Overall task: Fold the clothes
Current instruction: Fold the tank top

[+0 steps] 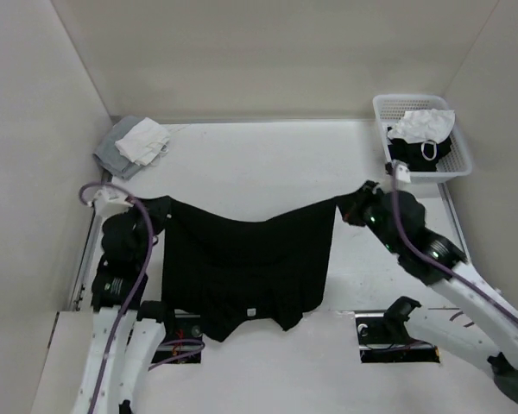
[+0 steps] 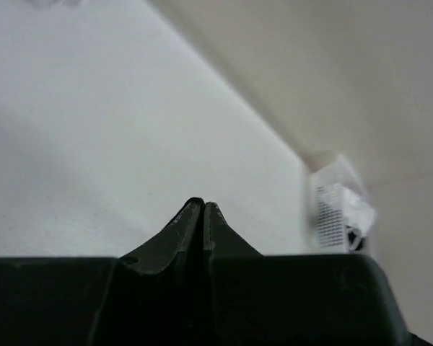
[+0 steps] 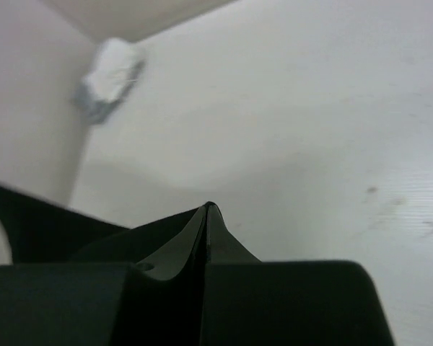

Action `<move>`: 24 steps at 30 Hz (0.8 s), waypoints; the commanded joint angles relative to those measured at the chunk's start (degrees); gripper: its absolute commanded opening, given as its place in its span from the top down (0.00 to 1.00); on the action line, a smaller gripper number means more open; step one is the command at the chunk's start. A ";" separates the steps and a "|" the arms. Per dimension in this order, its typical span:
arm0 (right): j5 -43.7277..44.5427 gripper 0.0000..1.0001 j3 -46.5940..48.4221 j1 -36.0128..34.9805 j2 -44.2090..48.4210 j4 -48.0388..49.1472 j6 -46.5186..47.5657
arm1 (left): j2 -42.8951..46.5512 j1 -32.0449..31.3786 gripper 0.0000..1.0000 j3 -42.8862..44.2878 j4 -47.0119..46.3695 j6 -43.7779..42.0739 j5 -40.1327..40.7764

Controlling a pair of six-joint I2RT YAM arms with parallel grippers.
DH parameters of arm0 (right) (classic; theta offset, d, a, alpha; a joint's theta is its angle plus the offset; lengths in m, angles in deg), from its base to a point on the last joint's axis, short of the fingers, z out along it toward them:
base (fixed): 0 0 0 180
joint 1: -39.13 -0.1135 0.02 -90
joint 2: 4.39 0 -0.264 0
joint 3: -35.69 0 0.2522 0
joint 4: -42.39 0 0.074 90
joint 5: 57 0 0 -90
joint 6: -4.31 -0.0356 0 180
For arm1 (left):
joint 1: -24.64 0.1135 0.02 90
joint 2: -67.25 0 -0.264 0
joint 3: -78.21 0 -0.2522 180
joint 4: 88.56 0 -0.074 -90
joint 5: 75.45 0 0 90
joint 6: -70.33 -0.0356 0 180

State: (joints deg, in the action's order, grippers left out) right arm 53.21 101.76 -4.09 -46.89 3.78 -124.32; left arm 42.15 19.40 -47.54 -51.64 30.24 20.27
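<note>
The clothes, a plain black short-sleeved shirt, hang spread between my two arms over the near half of the table. The top edge sags in the middle and the lower hem drapes toward the arm bases. My left gripper is shut on the shirt's upper left corner and my right gripper on its upper right corner. In the left wrist view the fingertips are pressed together. The right wrist view shows its fingertips shut too, with black fabric trailing off to the left.
A white basket with white and black cloths stands at the back right, also in the left wrist view as a blurred basket. A grey-and-white cloth pile lies at the back left. Walls close in the table on three sides.
</note>
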 commanded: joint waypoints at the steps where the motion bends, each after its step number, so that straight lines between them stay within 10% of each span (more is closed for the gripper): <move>1: -15.94 0.99 -4.49 14.83 -9.93 14.96 1.46 | -11.68 0.53 1.00 -5.76 -13.19 0.71 1.14; 13: -28.82 1.00 20.79 30.78 -54.25 24.67 0.40 | -62.77 2.81 1.00 10.30 -39.24 4.40 -0.78; 24: -25.48 0.99 -2.98 29.65 -35.92 30.37 -1.97 | -42.16 2.11 0.98 -6.80 -42.05 4.93 -1.58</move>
State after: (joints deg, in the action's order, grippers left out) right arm 26.22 104.74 26.44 -88.51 29.10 -124.95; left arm -7.31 21.17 -49.64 -89.70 34.78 18.81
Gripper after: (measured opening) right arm 0.007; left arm 0.035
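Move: Both hands hold the tank top by its upper corners, its middle hanging about 18 cm right of the left hand, 8 cm nearer the base and 12 cm below. The open table they take it to lies some 15 cm ahead of both, 27 cm down, 18 cm right of the left hand, 17 cm left of the right. The cloth pile is 28 cm ahead and 11 cm left of the left hand; the basket is 32 cm ahead and 23 cm right of the right hand. Still pinching the tank top's corners, both hands swing some 20 cm forward and down, then pull back about 5. ##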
